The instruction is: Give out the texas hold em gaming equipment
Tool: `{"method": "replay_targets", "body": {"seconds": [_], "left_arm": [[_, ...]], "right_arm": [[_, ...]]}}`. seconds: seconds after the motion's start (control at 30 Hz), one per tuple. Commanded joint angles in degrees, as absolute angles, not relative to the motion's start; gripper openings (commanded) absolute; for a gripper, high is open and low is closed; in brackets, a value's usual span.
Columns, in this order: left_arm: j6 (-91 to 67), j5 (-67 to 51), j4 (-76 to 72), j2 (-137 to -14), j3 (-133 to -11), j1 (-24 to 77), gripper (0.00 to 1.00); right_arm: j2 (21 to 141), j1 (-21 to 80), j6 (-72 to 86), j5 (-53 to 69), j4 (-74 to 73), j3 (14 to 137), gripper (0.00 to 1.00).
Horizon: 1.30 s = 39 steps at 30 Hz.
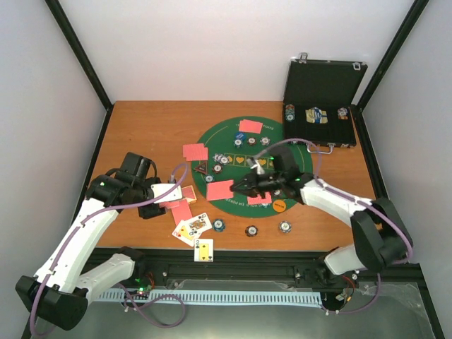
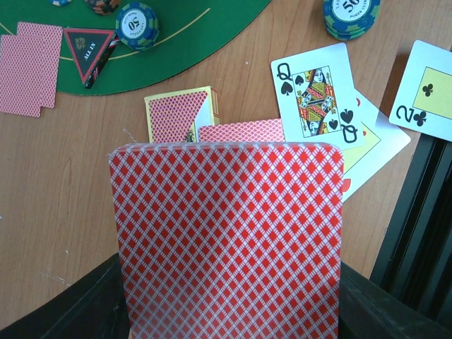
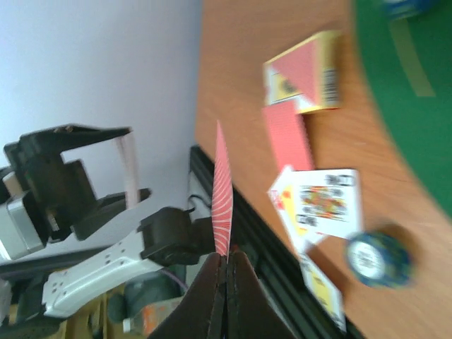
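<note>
My left gripper (image 1: 169, 198) holds a stack of red-backed cards (image 2: 229, 240) that fills the left wrist view and hides its fingers. My right gripper (image 1: 239, 186) is shut on a single red-backed card (image 1: 220, 191) above the green mat's (image 1: 219, 138) left edge; the card shows edge-on (image 3: 222, 205) in the right wrist view. Face-down cards (image 1: 251, 126) lie on the mat, with chips and a dark red-edged triangle (image 2: 90, 53). A queen of spades (image 2: 314, 95) and a two of clubs (image 2: 427, 92) lie face up on the wood. An orange disc (image 1: 280, 206) sits at the mat's near edge.
An open black case (image 1: 321, 106) with chips inside stands at the back right. A yellow-edged card box (image 2: 180, 116) lies just beyond the held stack. Three loose chips (image 1: 252, 230) sit near the front edge. A black rail (image 1: 282, 272) runs along the table's front.
</note>
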<state>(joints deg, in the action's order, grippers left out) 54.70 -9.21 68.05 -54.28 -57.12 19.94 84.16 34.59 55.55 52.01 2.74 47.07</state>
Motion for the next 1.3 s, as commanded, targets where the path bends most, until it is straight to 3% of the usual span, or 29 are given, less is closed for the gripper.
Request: {"method": "replay_targets", "body": {"seconds": [0.0,0.27,0.67,1.03,1.27], "left_arm": [[55.86,-9.31,68.28,-53.59,-57.48,19.78,0.27],[55.81,-9.66,68.42,-53.75,-57.83,19.73,0.27],[55.74,-9.75,68.73,-53.25,-58.10,19.73,0.28],[55.56,-10.40,68.72,-53.77,-58.45,19.77,0.28],[55.40,-10.81,68.20,-53.87,-58.32,19.78,0.28]], "right_arm": [[77.19,25.16,47.06,53.99,-9.62,41.65,0.03],[74.74,10.31,36.14,51.47,-21.68,37.74,0.03],[84.13,7.81,31.84,44.97,-23.31,41.57,0.03],[81.96,7.82,29.24,30.96,-34.56,45.38,0.41],[75.56,10.83,32.06,30.69,-35.27,50.34,0.54]]}}
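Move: The card pinched in the right fingers is meant for the card already lying face down on the near part of the green mat, some 12 cm to the hand's right, 4 cm ahead and 14 cm below. At that lower level, the orange button is about 19 cm right and 1 cm ahead, a brown chip 18 cm right and 6 cm ahead, and the green chip stack 2 cm left and 6 cm back. From the left hand the lying card is about 32 cm right, 4 cm ahead, 14 cm below. The pinched card is swept right about 15 cm, slightly forward, then lowered some 10 cm over the lying card as the right fingertips tilt down. The fingers open to about half and let it go; the hand draws off a few centimetres farther right, still rolling to some 30 degrees, and begins to rise. The left hand stays put, keeping hold of the deck. ##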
